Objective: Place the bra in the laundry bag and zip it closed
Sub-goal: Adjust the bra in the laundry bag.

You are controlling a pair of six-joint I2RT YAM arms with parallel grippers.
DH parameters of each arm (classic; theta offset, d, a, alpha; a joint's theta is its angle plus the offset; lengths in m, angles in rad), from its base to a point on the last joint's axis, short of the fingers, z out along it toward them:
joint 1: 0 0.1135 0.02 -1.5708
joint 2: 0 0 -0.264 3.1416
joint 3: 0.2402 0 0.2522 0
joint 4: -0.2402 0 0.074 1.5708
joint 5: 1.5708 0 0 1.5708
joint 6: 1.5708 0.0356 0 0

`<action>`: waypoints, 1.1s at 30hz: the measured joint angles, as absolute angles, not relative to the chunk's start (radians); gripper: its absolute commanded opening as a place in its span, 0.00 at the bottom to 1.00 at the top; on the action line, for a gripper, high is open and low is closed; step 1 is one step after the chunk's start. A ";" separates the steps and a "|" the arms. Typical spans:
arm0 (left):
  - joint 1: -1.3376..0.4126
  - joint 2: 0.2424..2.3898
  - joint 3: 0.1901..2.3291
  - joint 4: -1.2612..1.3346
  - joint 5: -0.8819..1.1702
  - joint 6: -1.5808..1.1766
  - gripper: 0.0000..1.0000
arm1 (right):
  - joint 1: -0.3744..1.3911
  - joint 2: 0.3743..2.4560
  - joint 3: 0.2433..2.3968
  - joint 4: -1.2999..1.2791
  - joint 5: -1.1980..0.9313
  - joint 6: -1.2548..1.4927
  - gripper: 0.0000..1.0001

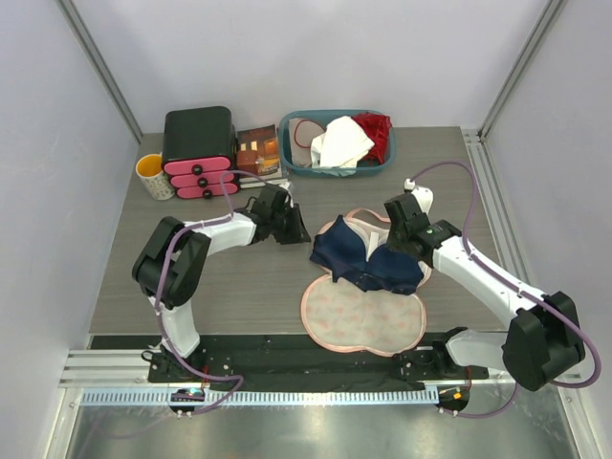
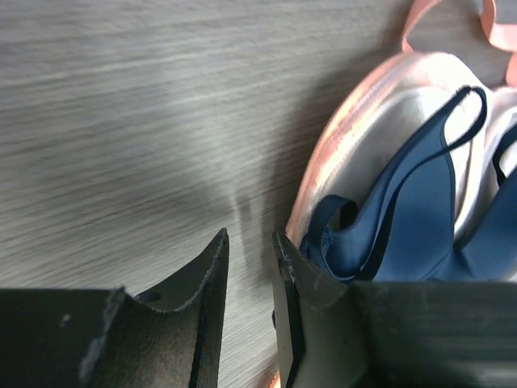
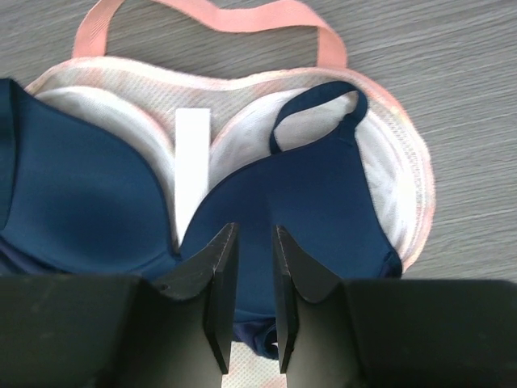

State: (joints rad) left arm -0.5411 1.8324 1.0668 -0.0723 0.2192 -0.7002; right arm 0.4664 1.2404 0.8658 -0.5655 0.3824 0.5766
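Observation:
The laundry bag (image 1: 363, 320) lies opened flat at the table's centre, its pale pink floral half towards me. The navy bra (image 1: 368, 260) lies cups up across the bag's far half and hinge. My left gripper (image 1: 292, 229) hovers just left of the bag; in the left wrist view it (image 2: 250, 234) is open by a narrow gap with bare table between the fingers, the bag's rim (image 2: 339, 129) and a bra strap (image 2: 420, 218) beside its right finger. My right gripper (image 3: 255, 228) is open by a narrow gap over the bra's right cup (image 3: 315, 186), gripping nothing; the bag's rim (image 3: 408, 153) shows beyond.
A teal basket (image 1: 325, 173) with a white cloth and a red garment stands at the back. A black and pink drawer box (image 1: 198, 151), a yellow mug (image 1: 153, 175) and a brown box (image 1: 258, 150) stand back left. The bag's pink handle loop (image 3: 218, 12) lies towards the basket.

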 measured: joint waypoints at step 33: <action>-0.554 1.897 0.999 0.140 0.355 -0.805 0.00 | 0.720 1.462 0.945 -0.418 0.199 0.533 0.64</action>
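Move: The bra's left cup lies about 12 cm to the right hand's left, about level fore and aft and some 8 cm below. The right cup is directly under that hand and 2 cm nearer the base; the open flap lies 14 cm back and 6 cm left. For the left hand, the bag's left rim is about 3 cm to the right, 1 cm back and 2 cm below, with the left cup 8 cm right and 2 cm back. Right hand sweeps some 12 cm left to the left cup, opening; left edges right, closing at bag's rim. ##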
